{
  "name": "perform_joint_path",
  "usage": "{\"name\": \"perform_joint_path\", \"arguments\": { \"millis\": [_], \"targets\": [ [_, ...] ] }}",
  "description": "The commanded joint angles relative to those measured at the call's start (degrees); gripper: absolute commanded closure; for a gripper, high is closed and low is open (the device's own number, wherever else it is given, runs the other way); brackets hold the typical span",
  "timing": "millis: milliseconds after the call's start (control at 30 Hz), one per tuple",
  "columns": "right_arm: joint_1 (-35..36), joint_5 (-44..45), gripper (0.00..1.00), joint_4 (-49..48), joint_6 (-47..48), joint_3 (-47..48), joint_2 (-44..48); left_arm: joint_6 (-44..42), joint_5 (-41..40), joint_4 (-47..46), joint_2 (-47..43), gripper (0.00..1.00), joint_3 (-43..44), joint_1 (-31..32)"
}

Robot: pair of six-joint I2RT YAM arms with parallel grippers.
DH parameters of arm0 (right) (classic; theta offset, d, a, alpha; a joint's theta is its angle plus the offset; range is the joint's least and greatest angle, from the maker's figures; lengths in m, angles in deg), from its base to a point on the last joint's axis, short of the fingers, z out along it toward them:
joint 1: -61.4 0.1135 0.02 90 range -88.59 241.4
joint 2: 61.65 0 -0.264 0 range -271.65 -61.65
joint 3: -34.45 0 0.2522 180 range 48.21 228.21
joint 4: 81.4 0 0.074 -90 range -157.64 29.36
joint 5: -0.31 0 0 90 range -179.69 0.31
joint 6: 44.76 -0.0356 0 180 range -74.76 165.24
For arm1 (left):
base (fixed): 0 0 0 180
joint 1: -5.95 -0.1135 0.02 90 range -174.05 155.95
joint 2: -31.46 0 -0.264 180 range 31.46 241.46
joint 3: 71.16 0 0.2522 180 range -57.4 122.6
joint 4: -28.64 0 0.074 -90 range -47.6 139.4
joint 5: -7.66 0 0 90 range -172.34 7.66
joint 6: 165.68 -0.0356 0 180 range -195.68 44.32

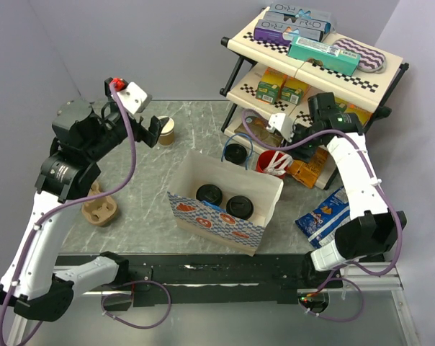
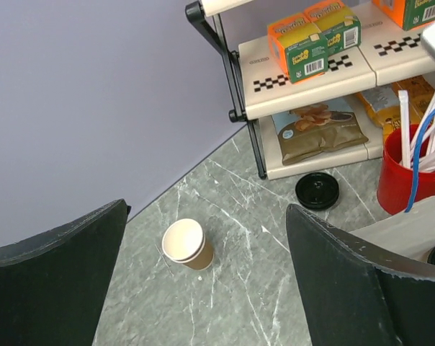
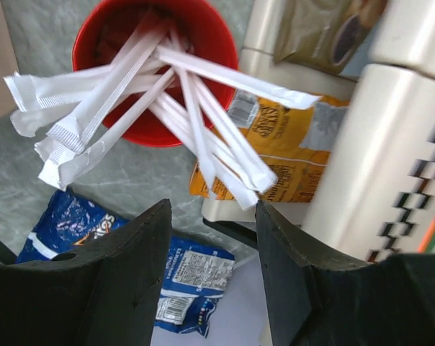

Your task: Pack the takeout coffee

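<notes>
The takeout coffee, two brown cups with black lids (image 1: pixel 209 193) (image 1: pixel 240 206), stands side by side inside the open paper bag (image 1: pixel 196 215) at the table's middle. My left gripper (image 1: pixel 154 131) hangs open high over the back left of the table, well clear of a lidless brown cup (image 1: pixel 166 130). In the left wrist view that cup (image 2: pixel 186 244) stands upright on the table well beyond the wide-apart fingers of the left gripper (image 2: pixel 207 216). My right gripper (image 1: pixel 298 135) is open beside the shelf, above the red cup of stirrers (image 1: pixel 272 163). Nothing lies between the right gripper's (image 3: pixel 213 209) fingers.
A loose black lid (image 1: pixel 236 152) lies behind the bag. A three-tier shelf (image 1: pixel 315 68) with boxes and snack packs stands at the back right. A blue chip bag (image 1: pixel 325 216) lies at the right, a cardboard cup carrier (image 1: pixel 99 209) at the left.
</notes>
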Motion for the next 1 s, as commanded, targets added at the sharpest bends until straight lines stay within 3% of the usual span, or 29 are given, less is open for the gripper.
{"name": "perform_joint_path", "arguments": {
  "millis": [0, 633, 733, 833, 867, 967],
  "targets": [
    [-0.26, 1.18, 0.43, -2.10, 3.96, -2.94, 1.61, 1.89, 2.59, -2.20, -0.80, 0.03, -0.53, -1.01],
    [1.85, 0.21, 0.66, -5.63, 3.34, -3.56, -2.53, 2.95, 4.17, -2.46, -0.98, 0.03, -1.58, -3.91],
    [2.20, 0.56, 0.73, -5.28, 3.08, -2.94, -2.97, 2.77, 4.35, -2.54, -0.98, 0.03, -1.67, -4.00],
    [2.20, 0.74, 0.87, -4.57, 2.99, -2.33, -2.97, 2.51, 4.61, -2.98, -0.80, 0.03, -2.20, -4.09],
    [2.20, 0.83, 0.97, -3.96, 2.90, -1.72, -2.71, 2.33, 4.96, -3.07, -0.63, 0.03, -2.37, -4.09],
    [2.64, 0.74, 1.00, -2.73, 1.94, 0.56, -0.52, 2.16, 5.40, -4.04, 0.07, 0.03, -2.98, -4.17]
  ]
}}
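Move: The free ends of the wrapped straws are just below my right fingertips: about 4 cm down, 1 cm ahead and 1 cm to the left. The red cup holding the straws is about 2 cm ahead of that hand and 7 cm left, its middle some 11 cm down, with the orange snack bag about 4 cm ahead, 5 cm right and 12 cm below. From my left hand, the straw ends lie roughly 42 cm right, 6 cm ahead and 26 cm down. I sink my right hand a good 3 cm onto the straw ends hanging over the red cup's rim, easing a little forward and left as I go, the wrist holding its slant. I shut the fingers from just over half open to fully closed, fastest at the end, pinching the end of one thin straw between the tips. ##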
